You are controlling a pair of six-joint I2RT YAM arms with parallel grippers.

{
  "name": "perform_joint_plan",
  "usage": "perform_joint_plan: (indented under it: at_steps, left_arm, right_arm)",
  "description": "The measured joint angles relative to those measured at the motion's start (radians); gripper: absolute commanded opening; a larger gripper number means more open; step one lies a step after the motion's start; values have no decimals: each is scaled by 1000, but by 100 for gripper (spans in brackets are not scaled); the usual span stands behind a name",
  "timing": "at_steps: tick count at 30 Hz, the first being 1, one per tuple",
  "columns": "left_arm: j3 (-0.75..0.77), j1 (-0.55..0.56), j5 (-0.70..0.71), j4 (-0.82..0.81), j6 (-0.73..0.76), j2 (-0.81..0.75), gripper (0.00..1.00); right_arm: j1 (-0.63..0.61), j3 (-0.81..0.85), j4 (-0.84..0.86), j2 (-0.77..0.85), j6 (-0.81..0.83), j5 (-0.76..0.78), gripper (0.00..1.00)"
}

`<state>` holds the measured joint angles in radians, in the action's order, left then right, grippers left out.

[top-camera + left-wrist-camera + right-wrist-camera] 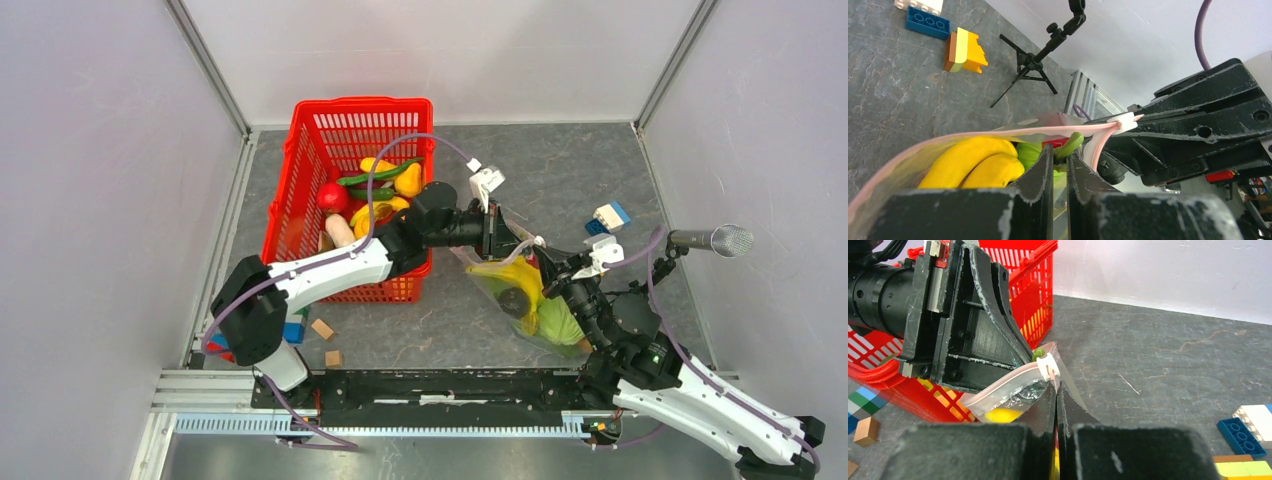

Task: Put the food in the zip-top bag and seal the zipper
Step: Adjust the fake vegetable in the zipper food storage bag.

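Note:
The zip-top bag (497, 289) lies right of the basket, holding yellow bananas (515, 275) and a green cabbage ball (560, 322). My left gripper (497, 235) is at the bag's mouth, shut on a green food piece (1071, 144) held between its tips (1060, 150). Bananas (973, 162) show inside the bag under the pink zipper (998, 132). My right gripper (553, 268) is shut on the bag's edge (1057, 387), just below the white slider (1050, 367). The left gripper (1033, 357) is close beside it.
A red mesh basket (340, 120) with more toy food (375, 190) stands at the back left. Building blocks (608, 218) lie right of the bag, wooden blocks (322, 330) near the front left. A microphone on a small tripod (715, 240) stands at the right.

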<state>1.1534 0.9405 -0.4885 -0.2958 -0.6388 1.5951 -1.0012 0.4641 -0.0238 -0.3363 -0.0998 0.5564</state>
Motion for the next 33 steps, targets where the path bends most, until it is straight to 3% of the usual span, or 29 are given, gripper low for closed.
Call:
perform_joint_plan:
  at_steps: [15,33]
  left_arm:
    - [34,109,174,85,29,34,2]
    - [-51,127,272,-188,-27,144,2]
  right_arm:
    - [6,-10,-26,16,0,68,0]
    - [10,-35,15,71,-17,-18,0]
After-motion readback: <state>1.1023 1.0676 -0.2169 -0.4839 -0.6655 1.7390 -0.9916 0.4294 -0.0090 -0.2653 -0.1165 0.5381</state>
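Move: The left gripper already pinches the fake vegetable's green stem at the bag mouth. The bag's middle is about 3 cm back, 5 cm right and 12 cm below that hand, with the bananas 1 cm back, 3 cm right and 10 cm below, the cabbage about 7 cm back, 8 cm right and 17 cm below, and the slider 3 cm back and 3 cm right, level with it. From the right hand, the bag's middle lies about 2 cm left, level fore and aft, 12 cm below. Keep the left fingers shut on the green stem and lower the fake vegetable into the bag mouth, about 5 cm down and 4 cm to the right, sinking mostly at first and again at the end, while turning slightly counter-clockwise. Keep the right gripper pinching the bag's edge by the slider; let it shift barely 2 cm right, then bring it most of the way back. ##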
